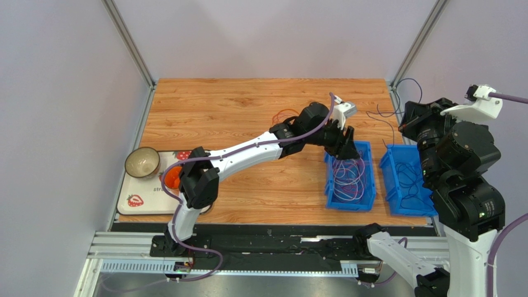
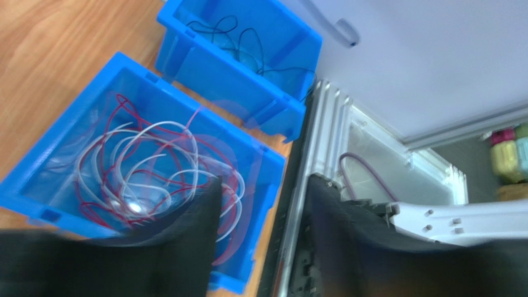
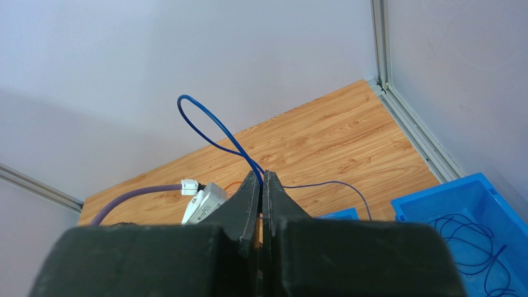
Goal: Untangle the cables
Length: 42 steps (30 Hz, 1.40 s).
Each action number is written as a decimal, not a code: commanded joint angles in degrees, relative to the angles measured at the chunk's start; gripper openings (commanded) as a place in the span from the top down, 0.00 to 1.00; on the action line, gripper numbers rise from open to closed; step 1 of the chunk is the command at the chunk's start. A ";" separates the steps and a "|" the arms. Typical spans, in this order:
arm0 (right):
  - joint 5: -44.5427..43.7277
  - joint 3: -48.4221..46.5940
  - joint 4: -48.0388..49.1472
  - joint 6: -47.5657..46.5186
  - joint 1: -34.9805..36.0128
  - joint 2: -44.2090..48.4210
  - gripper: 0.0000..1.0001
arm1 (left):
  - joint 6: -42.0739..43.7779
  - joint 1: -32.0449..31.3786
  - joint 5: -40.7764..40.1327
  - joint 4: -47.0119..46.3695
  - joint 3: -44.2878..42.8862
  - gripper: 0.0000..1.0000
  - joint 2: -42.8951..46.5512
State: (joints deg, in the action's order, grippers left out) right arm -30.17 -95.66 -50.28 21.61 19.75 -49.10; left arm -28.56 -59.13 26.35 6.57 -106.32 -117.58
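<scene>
My left gripper (image 1: 347, 147) (image 2: 265, 182) hangs open over the left blue bin (image 1: 328, 185) (image 2: 37, 185), with nothing between its fingers. A heap of thin red and white cables (image 1: 349, 176) (image 2: 142, 167) lies in that bin, partly blurred. My right gripper (image 1: 410, 124) (image 3: 261, 176) is raised at the right edge of the table, shut on a thin blue-purple cable (image 3: 207, 127) (image 1: 406, 83) that loops up above the fingertips and trails down toward the right blue bin (image 1: 390, 162) (image 3: 434, 204). Dark blue cables (image 2: 242, 49) (image 3: 471, 238) lie in that bin. A few orange cables (image 1: 285, 116) rest on the wood behind the left arm.
At the left edge a white tray (image 1: 145, 199) carries a bowl (image 1: 142, 162) and an orange object (image 1: 172, 176). The two bins stand side by side at the right. Grey walls with metal posts enclose the table, and an aluminium rail (image 1: 260, 244) runs along the front.
</scene>
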 commanded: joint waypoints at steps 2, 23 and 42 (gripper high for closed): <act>-0.33 0.21 0.98 -0.86 0.03 0.23 1.00 | -0.19 -0.46 1.08 -2.53 -3.89 0.21 0.42; 9.25 -0.76 1.15 3.09 0.03 -5.12 1.00 | 5.88 6.48 -22.89 12.30 34.40 0.24 38.99; 23.50 1.87 1.68 2.23 0.03 -12.16 1.00 | -0.20 8.60 -48.93 41.22 44.02 0.02 79.52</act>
State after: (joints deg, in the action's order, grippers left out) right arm -9.96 -94.32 -50.26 26.92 19.75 -61.28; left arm -29.28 -50.81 -18.52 34.09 -54.70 -38.30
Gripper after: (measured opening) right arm 0.011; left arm 0.990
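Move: The blue cable already hangs from the right hand's shut fingers; the orange and yellow cables lie about 20 cm ahead of this hand, 20 cm to its left and some 45 cm below. The left box is straight below at about 43 cm, the right box another 20 cm to the right. From the left hand, the left box is about 4 cm right and 21 cm down, the orange and yellow cables 22 cm ahead and 18 cm left. The blue cable stays pinched in the right hand, which gathers pace leftward by about 9 cm, also forward and down, towards the orange and yellow cables, turning counter-clockwise and tipping down. The left hand, already half open above the left box, opens fully and swings some 38 cm left to beside the tray, turning about 50 degrees counter-clockwise. ##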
